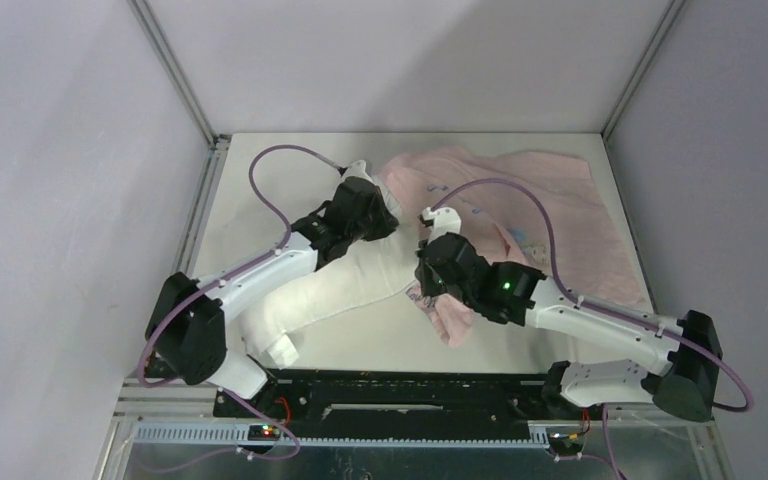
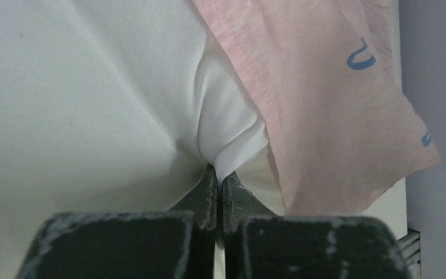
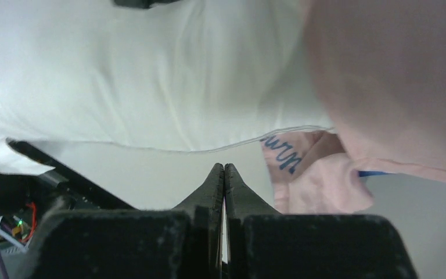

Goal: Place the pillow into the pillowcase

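The white pillow (image 1: 350, 280) lies slantwise across the table, its far end just inside the mouth of the pale pink pillowcase (image 1: 560, 200), which is spread out at the back right. My left gripper (image 1: 385, 215) is shut on a pinch of pillow (image 2: 93, 87) fabric right beside the pillowcase hem (image 2: 267, 116); the pinch shows between its tips (image 2: 219, 174). My right gripper (image 1: 424, 283) hovers at the pillow's right side near a loose pink flap. In its wrist view, that gripper (image 3: 224, 168) is shut with nothing in it, the pillow (image 3: 151, 75) ahead and the pillowcase (image 3: 395, 87) to its right.
Bare table (image 1: 260, 190) lies left of the pillow. A black rail (image 1: 400, 390) runs along the near edge between the arm bases. Grey enclosure walls and metal posts close in the left, back and right sides.
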You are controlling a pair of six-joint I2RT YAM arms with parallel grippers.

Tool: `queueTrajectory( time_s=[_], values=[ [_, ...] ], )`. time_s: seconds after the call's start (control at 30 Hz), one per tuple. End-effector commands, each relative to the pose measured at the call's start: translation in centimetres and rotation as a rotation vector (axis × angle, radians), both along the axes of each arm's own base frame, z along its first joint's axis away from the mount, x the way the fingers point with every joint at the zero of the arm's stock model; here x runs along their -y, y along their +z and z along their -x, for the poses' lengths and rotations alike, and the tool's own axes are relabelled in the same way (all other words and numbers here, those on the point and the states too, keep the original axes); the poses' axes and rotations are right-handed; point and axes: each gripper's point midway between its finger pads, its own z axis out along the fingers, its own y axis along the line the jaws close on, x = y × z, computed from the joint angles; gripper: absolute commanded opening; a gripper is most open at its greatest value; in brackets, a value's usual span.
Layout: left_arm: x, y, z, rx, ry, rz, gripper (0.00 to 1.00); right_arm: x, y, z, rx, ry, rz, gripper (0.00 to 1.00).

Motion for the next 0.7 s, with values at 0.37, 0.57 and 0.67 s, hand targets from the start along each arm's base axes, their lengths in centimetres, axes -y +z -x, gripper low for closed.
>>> queueTrajectory(
  time_s=[0.37,0.57,0.67],
  values=[
    [0.3,2.5,-1.3,0.042,0.053,0.029,0.0,8.7,-7.8,-1.5,-0.138,-0.237,0.059,0.71],
    [0.3,3.0,-1.5,0.049,0.055,0.028,0.0,7.1,-9.9,-3.9,-0.173,-0.206,0.011,0.71],
    [0.3,3.3,-1.8,0.056,0.06,0.024,0.0,6.9,-11.2,-4.7,-0.204,-0.213,0.013,0.65]
  ],
)
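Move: The edge of the pillowcase I go for with my empty, shut right hand lies about 10 cm to its right, 3 cm ahead and 12 cm below. The printed pink corner hangs out roughly 5 cm back and 6 cm right of this hand, 17 cm down; the pillow's middle is some 15 cm to its left, 1 cm ahead, 12 cm lower. From my left hand, that edge is about 14 cm right, 8 cm back and 11 cm down. I open my right fingers wide and swing the hand about 10 cm to the right, away from the pillow, dropping some 11 cm to the pillowcase edge, then ease forward a couple of centimetres. Meanwhile the wrist turns roughly 15 degrees clockwise and tips downward. My left hand stays put and keeps its pinch on the pillow's fabric. ##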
